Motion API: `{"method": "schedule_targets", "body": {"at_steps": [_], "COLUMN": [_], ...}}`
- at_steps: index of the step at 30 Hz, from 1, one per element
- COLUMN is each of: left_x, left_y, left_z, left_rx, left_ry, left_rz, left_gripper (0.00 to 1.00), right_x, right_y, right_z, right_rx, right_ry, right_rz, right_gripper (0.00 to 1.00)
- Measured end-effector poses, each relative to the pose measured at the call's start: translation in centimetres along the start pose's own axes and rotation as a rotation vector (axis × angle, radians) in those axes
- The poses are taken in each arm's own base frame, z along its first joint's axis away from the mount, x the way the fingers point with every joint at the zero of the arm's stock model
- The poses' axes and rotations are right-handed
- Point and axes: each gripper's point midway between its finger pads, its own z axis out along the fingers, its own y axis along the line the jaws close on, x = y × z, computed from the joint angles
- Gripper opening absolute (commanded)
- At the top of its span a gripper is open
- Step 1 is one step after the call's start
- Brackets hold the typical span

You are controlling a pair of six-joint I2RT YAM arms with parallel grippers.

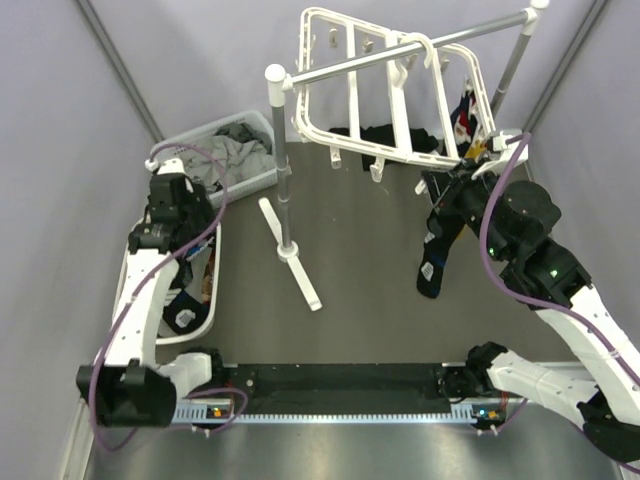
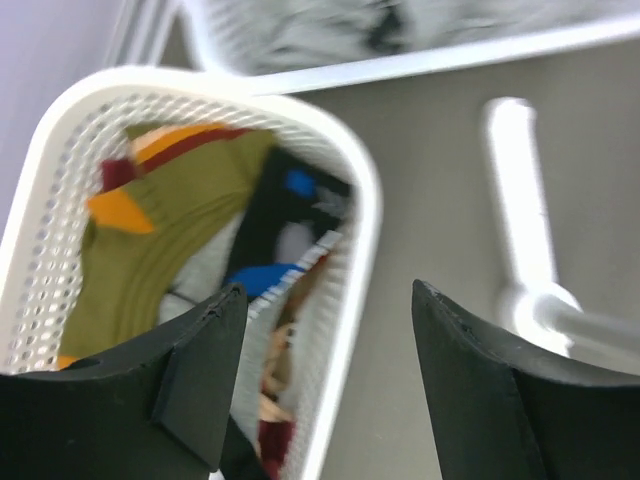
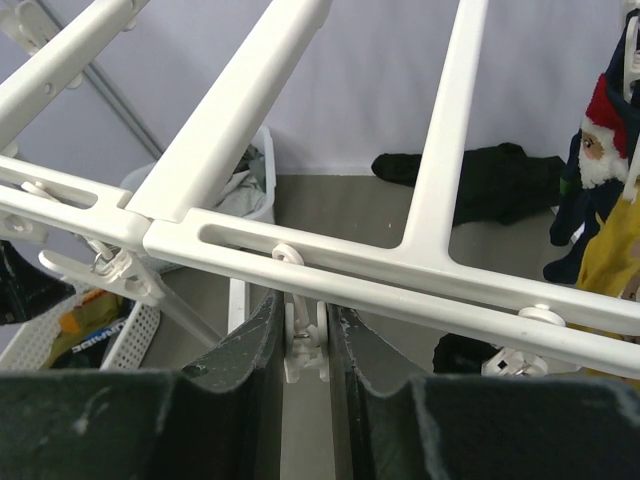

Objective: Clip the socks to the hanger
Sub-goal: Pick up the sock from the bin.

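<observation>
The white hanger (image 1: 390,90) hangs tilted from the pole at the back. My right gripper (image 1: 462,172) is under its near right edge, shut on a small white clip (image 3: 306,345) dangling from the hanger's bar (image 3: 400,265). A long dark sock (image 1: 437,245) hangs beside that gripper; what holds it is hidden. A navy Santa sock (image 3: 595,170) and a yellow one (image 3: 615,250) hang at the hanger's right side. My left gripper (image 2: 325,300) is open over the rim of a white basket (image 2: 360,200) that holds an olive sock (image 2: 170,220) and a black-blue sock (image 2: 275,230).
A second white basket (image 1: 225,150) with grey cloths stands at the back left. The grey pole rack (image 1: 285,200) with white feet (image 1: 300,275) stands mid-table. A black garment (image 1: 385,135) lies under the hanger.
</observation>
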Motion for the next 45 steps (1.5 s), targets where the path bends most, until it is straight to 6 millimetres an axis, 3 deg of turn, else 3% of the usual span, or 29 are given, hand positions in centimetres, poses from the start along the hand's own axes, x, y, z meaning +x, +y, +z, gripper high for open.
{"method": "schedule_targets", "body": {"at_steps": [2, 5, 12, 17, 22, 26, 32, 37, 41, 45], "left_x": [0.7, 1.6, 5.1, 8.2, 10.9, 12.6, 13.2, 13.3, 12.5, 10.3], "left_y": [2.7, 4.6, 6.0, 6.4, 6.0, 5.9, 6.1, 6.0, 5.9, 5.8], "left_z": [2.3, 5.5, 11.9, 13.8, 14.6, 14.8, 15.1, 15.0, 14.2, 12.2], "left_rx": [-0.065, -0.114, -0.135, -0.149, -0.139, -0.139, -0.145, -0.143, -0.137, -0.127], "left_ry": [0.069, 0.153, 0.333, 0.439, 0.512, 0.554, 0.555, 0.551, 0.532, 0.481], "left_rz": [-0.054, -0.106, -0.170, -0.179, -0.202, -0.212, -0.229, -0.235, -0.235, -0.236], "left_gripper": [0.70, 0.68, 0.64, 0.60, 0.56, 0.42, 0.22, 0.00, 0.00, 0.00], "right_x": [0.0, 0.0, 0.1, 0.0, 0.0, 0.0, 0.0, 0.0, 0.0, -0.2], "right_y": [-0.1, -0.1, -0.2, -0.3, -0.3, -0.3, -0.3, -0.3, -0.3, -0.3], "right_z": [-0.1, -0.1, -0.1, -0.1, -0.1, -0.1, -0.1, -0.1, -0.2, -0.3], "right_rx": [-0.001, -0.001, -0.004, -0.004, -0.004, -0.004, -0.004, -0.004, -0.004, -0.006], "right_ry": [-0.001, -0.001, 0.004, 0.003, 0.002, 0.002, 0.003, 0.003, 0.002, -0.003], "right_rz": [-0.012, -0.030, -0.066, -0.077, -0.084, -0.083, -0.084, -0.084, -0.083, -0.082], "right_gripper": [0.08, 0.08, 0.09, 0.09, 0.09, 0.10, 0.10, 0.10, 0.10, 0.10]}}
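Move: The black sock with the blue patch lies in the white bin about 4 cm ahead of the left hand, 5 cm to its left and 20 cm below. The olive sock lies some 9 cm left of it and a brown sock about 10 cm nearer the base; the grey bin's middle is some 20 cm farther out and 5 cm right of it. From the right hand the black sock is about 50 cm left, 9 ahead and 38 below. Left hand sinks some 20 cm, drifting left, tips down, pinches the black sock and lifts about 4 cm. ##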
